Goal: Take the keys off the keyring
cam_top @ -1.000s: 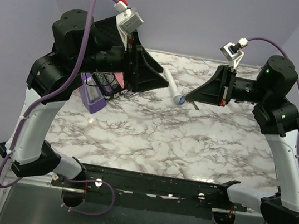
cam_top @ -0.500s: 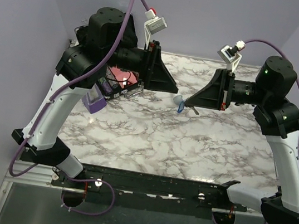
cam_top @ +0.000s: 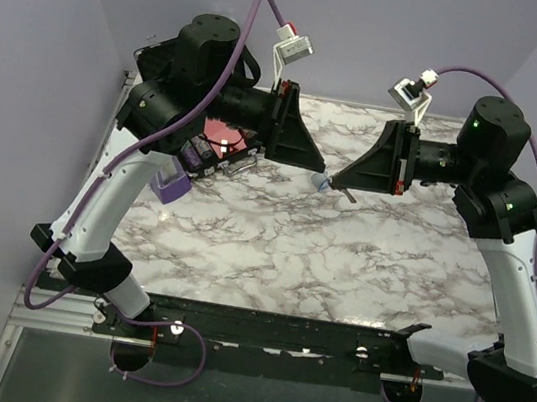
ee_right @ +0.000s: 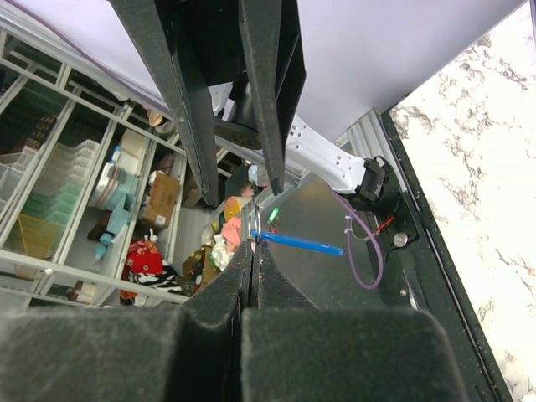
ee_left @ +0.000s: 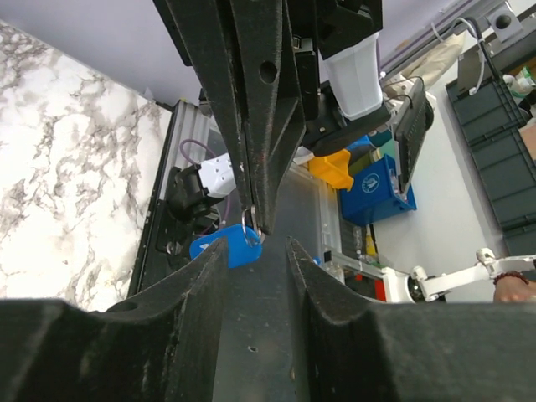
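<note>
Both grippers meet tip to tip above the middle of the back of the marble table [cam_top: 360, 265]. My right gripper [cam_top: 335, 182] [ee_right: 254, 249] is shut on the thin silver ring [ee_left: 249, 226] of the keyring, and its bright blue tag [cam_top: 320, 181] [ee_left: 228, 247] [ee_right: 301, 244] hangs off that ring. My left gripper [cam_top: 313, 163] [ee_left: 255, 244] faces it with its jaws partly open. The blue tag sits just beyond its left fingertip and nothing lies between the pads. A thin grey piece, probably a key [cam_top: 348, 196], sticks out below the right fingertips.
A purple metronome [cam_top: 170, 184] stands at the table's left edge. Behind it is a black box holding red and pink items [cam_top: 225, 142], partly under the left arm. The arm bases and a black rail [cam_top: 270, 328] run along the near edge.
The left arm has swung right and down to the right gripper, and its jaws have narrowed. The right gripper has held its grip and barely moved.
</note>
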`<state>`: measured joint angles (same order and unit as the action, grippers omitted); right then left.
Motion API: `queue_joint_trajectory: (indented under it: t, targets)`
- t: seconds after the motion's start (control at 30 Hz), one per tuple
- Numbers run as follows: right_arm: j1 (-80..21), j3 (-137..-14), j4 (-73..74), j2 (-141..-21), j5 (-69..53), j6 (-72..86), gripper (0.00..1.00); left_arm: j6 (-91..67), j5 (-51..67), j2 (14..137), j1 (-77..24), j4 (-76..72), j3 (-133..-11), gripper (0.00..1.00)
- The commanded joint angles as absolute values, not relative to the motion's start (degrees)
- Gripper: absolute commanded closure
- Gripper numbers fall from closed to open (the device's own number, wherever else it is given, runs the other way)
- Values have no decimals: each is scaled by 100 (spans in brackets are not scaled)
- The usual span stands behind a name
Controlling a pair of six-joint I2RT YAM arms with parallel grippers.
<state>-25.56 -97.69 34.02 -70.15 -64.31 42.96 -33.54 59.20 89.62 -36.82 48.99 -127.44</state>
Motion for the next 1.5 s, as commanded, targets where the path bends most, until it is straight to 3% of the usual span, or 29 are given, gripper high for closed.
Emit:
queue_joint_trajectory:
  t: [0.0, 0.3, 0.53, 1.33, 1.47]
  targets:
    - [-2610, -9940, 3445, -7058, -6645, 4245, 99, -3428, 6179, 9061, -3770, 4790, -12876, 61]
    - [-2610, -9993, 3419, -7102, -6653, 4254, 99, -3401, 6117, 9123, -3797, 4843, -12911, 67]
    - [-2610, -9984, 3375, -7101, -6610, 4245, 99, -3410, 6091, 9158, -3797, 4860, -12981, 81]
    - [-2619, -9993, 3173, -7040, -6284, 4342, 99, -3366, 6117, 8991, -3858, 4913, -12753, 82]
    - [-2619, -9958, 3120, -7031, -6249, 4377, 99, -3366, 6012, 8965, -3867, 4957, -12735, 95]
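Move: The keyring, pinched in the right hand's shut fingertips, lies about 2 cm to the left hand's right and 1 cm back, roughly at its height; from the right hand it is some 1 cm to the left. The blue tag hangs about 3 cm below the ring, and a key sticks out some 3 cm to the right of the ring and 2 cm back. Left hand eases about 1 cm right and closes its fingertips on the keyring; right hand keeps holding it still. ##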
